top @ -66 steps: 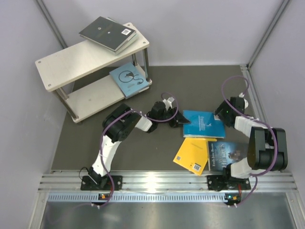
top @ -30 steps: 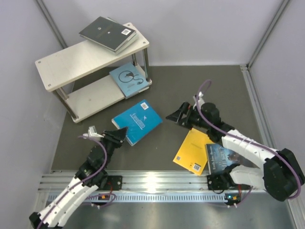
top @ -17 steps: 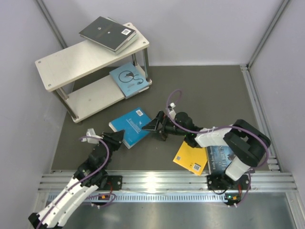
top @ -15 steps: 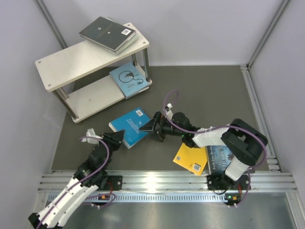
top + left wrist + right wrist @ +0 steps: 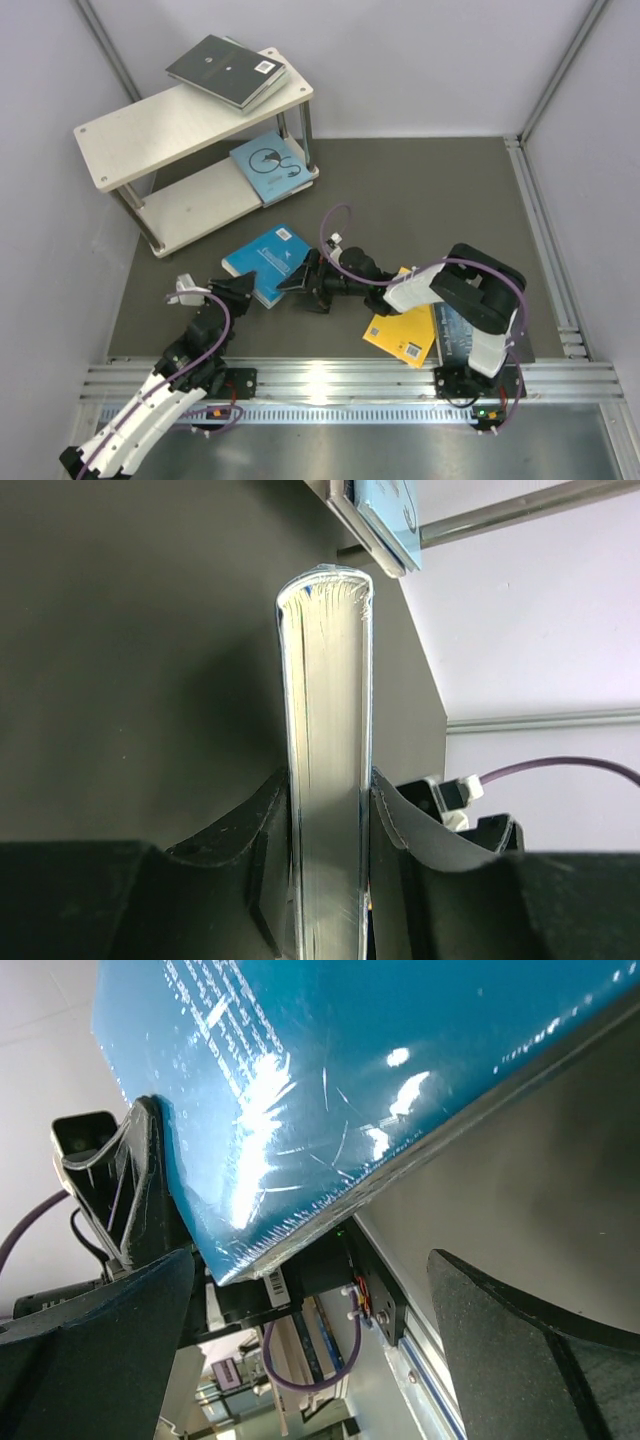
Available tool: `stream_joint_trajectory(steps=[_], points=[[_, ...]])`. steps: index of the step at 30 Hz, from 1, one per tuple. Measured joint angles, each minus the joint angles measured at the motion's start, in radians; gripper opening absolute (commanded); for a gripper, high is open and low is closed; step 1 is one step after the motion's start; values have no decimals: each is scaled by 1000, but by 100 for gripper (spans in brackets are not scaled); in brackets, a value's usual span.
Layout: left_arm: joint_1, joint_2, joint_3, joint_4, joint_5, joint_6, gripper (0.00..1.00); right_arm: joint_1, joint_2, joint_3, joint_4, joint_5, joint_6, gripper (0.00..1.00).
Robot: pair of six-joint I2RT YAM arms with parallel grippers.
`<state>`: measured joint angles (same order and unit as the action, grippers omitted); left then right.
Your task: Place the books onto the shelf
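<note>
A bright blue book [image 5: 262,255] is held tilted above the dark mat in front of the shelf [image 5: 150,125]. My left gripper [image 5: 243,292] is shut on its near corner. The left wrist view shows the book's page edge [image 5: 325,730] clamped upright between the left gripper's [image 5: 330,880] fingers. My right gripper [image 5: 297,278] stands open at the book's right edge. In the right wrist view the glossy cover [image 5: 350,1080] fills the top, above the wide-apart jaws of the right gripper [image 5: 320,1350]. Dark books [image 5: 225,68] lie on the shelf's top board and a light blue one [image 5: 268,165] on the lower board.
A yellow book [image 5: 400,325] lies flat at the right, near the front rail. Beside it a dark blue book [image 5: 448,335] is partly hidden under my right arm. Grey walls close in the left, back and right sides.
My right arm has reached further left, its open gripper now at the blue book's right edge. The book has shifted left. The left gripper keeps its hold and has risen and swung left.
</note>
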<state>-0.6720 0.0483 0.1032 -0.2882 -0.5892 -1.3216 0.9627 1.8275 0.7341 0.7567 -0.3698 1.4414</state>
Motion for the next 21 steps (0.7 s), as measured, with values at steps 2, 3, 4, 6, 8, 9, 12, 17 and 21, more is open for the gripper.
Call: stream_joint_trajectory(steps=[2, 3, 4, 6, 8, 9, 12, 17, 21], points=[[0, 0, 0, -5, -6, -16, 0, 7, 8, 1, 7, 5, 2, 100], [0, 0, 0, -7, -7, -26, 0, 9, 14, 4, 13, 13, 2, 100], [0, 0, 0, -10, -8, -40, 0, 10, 24, 11, 16, 22, 2, 100], [0, 0, 0, -16, -8, -70, 0, 10, 57, 37, 29, 47, 2, 99], [0, 0, 0, -25, -8, -108, 0, 10, 101, 76, 45, 76, 4, 97], [0, 0, 0, -31, -11, -125, 0, 10, 123, 97, 58, 90, 4, 95], [0, 1, 0, -39, -12, -171, 0, 10, 166, 133, 90, 140, 12, 79], [1, 2, 0, -61, -27, -233, 0, 10, 179, 137, 142, 210, 66, 35], [3, -2, 0, -60, -22, -297, 0, 0, 151, 138, 177, 249, 144, 7]])
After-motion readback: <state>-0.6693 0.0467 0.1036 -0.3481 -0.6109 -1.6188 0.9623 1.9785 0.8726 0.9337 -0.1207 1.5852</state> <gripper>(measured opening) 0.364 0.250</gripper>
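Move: The blue book is already pinched by the left hand along its near-left edge; its middle lies about 4 cm ahead of that hand and 5 cm to its right, nearly level with it. From the open right hand, its middle is about 7 cm ahead, 5 cm left and a little above. From the right hand, the light-blue book on the lower shelf is some 30 cm ahead and 6 cm left, and the yellow book roughly 26 cm right and 7 cm back, low on the table. The blue book's near-right edge is what the right hand reaches for: it goes forward about 7 cm and some 3 cm left, dipping slightly and then rising, while turning about 15 degrees clockwise, and its wide-open fingers close to pinch that edge. The left hand keeps its grip and stays in place, rolling about 15 degrees so that its left side sinks. ##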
